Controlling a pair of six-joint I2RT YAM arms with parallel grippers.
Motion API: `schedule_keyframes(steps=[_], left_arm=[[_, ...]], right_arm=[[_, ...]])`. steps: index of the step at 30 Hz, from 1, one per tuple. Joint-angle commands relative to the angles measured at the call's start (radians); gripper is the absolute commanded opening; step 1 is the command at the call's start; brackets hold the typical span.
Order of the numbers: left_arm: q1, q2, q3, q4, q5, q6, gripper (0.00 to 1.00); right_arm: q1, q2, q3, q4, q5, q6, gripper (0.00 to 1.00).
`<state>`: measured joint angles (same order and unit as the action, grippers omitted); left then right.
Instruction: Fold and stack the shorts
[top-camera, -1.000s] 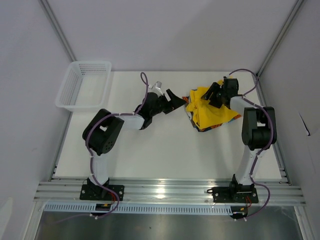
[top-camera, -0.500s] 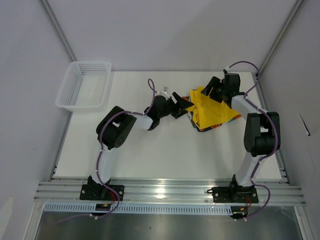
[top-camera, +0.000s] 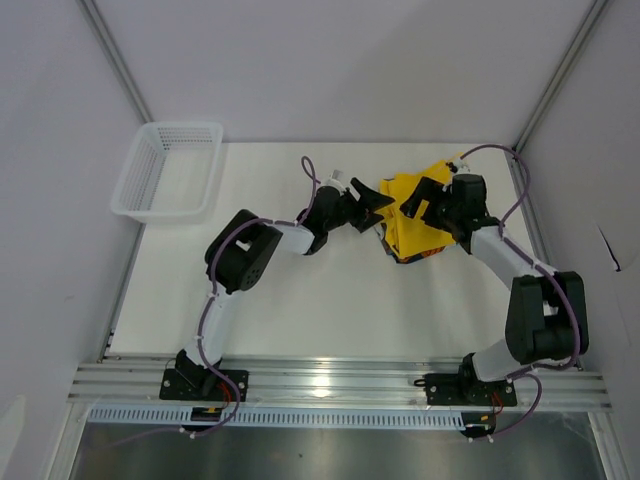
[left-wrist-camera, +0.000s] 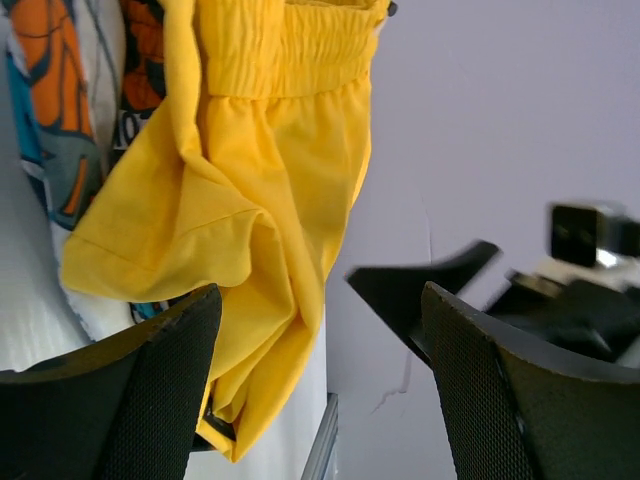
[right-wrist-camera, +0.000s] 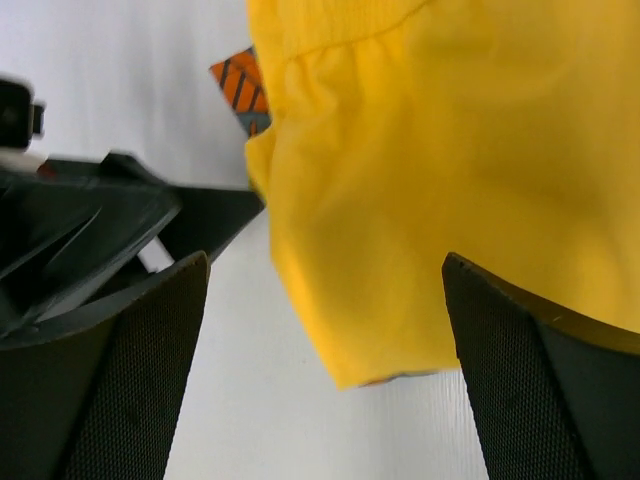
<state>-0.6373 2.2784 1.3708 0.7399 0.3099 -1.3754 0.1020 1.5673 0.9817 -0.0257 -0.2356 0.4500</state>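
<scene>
The yellow shorts (top-camera: 420, 222) lie crumpled at the far right of the table, on top of the printed shorts (top-camera: 408, 257), of which only edges show. My left gripper (top-camera: 381, 203) stands open at the pile's left edge. In the left wrist view the yellow shorts (left-wrist-camera: 270, 180) hang just past my left gripper (left-wrist-camera: 320, 390), with the printed shorts (left-wrist-camera: 70, 100) behind. My right gripper (top-camera: 416, 198) is open over the pile. Its wrist view shows the yellow shorts (right-wrist-camera: 450, 150) beyond my right gripper (right-wrist-camera: 320, 370), which holds nothing.
A white mesh basket (top-camera: 165, 170) sits at the far left corner of the white table (top-camera: 300, 300). The two grippers face each other closely across the pile; the left gripper (right-wrist-camera: 100, 220) shows in the right wrist view. Frame rails border the table's right side.
My right gripper has opened and let go of the yellow shorts while its arm swung out. My left gripper has moved right, up to the pile's edge.
</scene>
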Motion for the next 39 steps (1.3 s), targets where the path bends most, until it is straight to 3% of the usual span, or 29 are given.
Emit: schedule_keyframes(steps=[1, 6, 11, 21, 25, 32, 36, 38, 39], left_arm=[[0.001, 0.016, 0.033, 0.015, -0.005, -0.031, 0.83], [0.005, 0.03, 0.043, 0.013, 0.001, -0.034, 0.84], [0.021, 0.052, 0.065, 0.013, 0.017, -0.056, 0.85], [0.044, 0.133, 0.195, -0.022, 0.058, -0.07, 0.86], [0.045, 0.164, 0.24, -0.042, 0.074, -0.06, 0.86], [0.045, 0.176, 0.261, -0.051, 0.078, -0.05, 0.86], [0.044, 0.181, 0.275, -0.059, 0.075, -0.04, 0.86], [0.042, 0.184, 0.283, -0.066, 0.072, -0.033, 0.85], [0.042, 0.185, 0.293, -0.068, 0.07, -0.033, 0.83]], right_arm=[[0.085, -0.13, -0.032, -0.012, 0.099, -0.115, 0.99], [0.258, -0.171, -0.049, -0.105, 0.365, -0.25, 0.99], [0.407, -0.113, -0.049, -0.131, 0.644, -0.316, 0.99], [0.492, 0.019, -0.021, -0.114, 0.855, -0.382, 1.0], [0.496, 0.071, 0.011, -0.105, 0.872, -0.393, 0.97], [0.502, 0.191, 0.084, -0.109, 0.94, -0.375, 0.89], [0.505, 0.206, 0.086, -0.083, 0.958, -0.375, 0.74], [0.505, 0.224, 0.097, -0.091, 0.972, -0.378, 0.71], [0.505, 0.23, 0.1, -0.094, 0.986, -0.381, 0.64]])
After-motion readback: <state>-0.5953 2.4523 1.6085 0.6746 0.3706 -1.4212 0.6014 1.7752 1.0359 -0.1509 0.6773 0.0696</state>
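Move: The right hand's aim, the near-left corner of the yellow shorts, is about 4 cm back, 3 cm to its left and 7 cm below. The patterned shorts underneath centre about 1 cm back, 5 cm to its right and 8 cm down. From the left hand, the yellow shorts' left edge is some 4 cm ahead, 3 cm right and 4 cm down; the patterned shorts' middle is level with it, about 15 cm right and 7 cm lower. Back and left in a rising arc off the yellow shorts, then down nearly 10 cm to their near-left corner, the right hand rolls its left side down some 55 degrees, edges forward slightly and closes its fingers partway around a yellow fold. The left hand, staying open, slides forward about 4 cm along the stack's left edge and sinks slightly, the loose yellow flap between its fingers. ##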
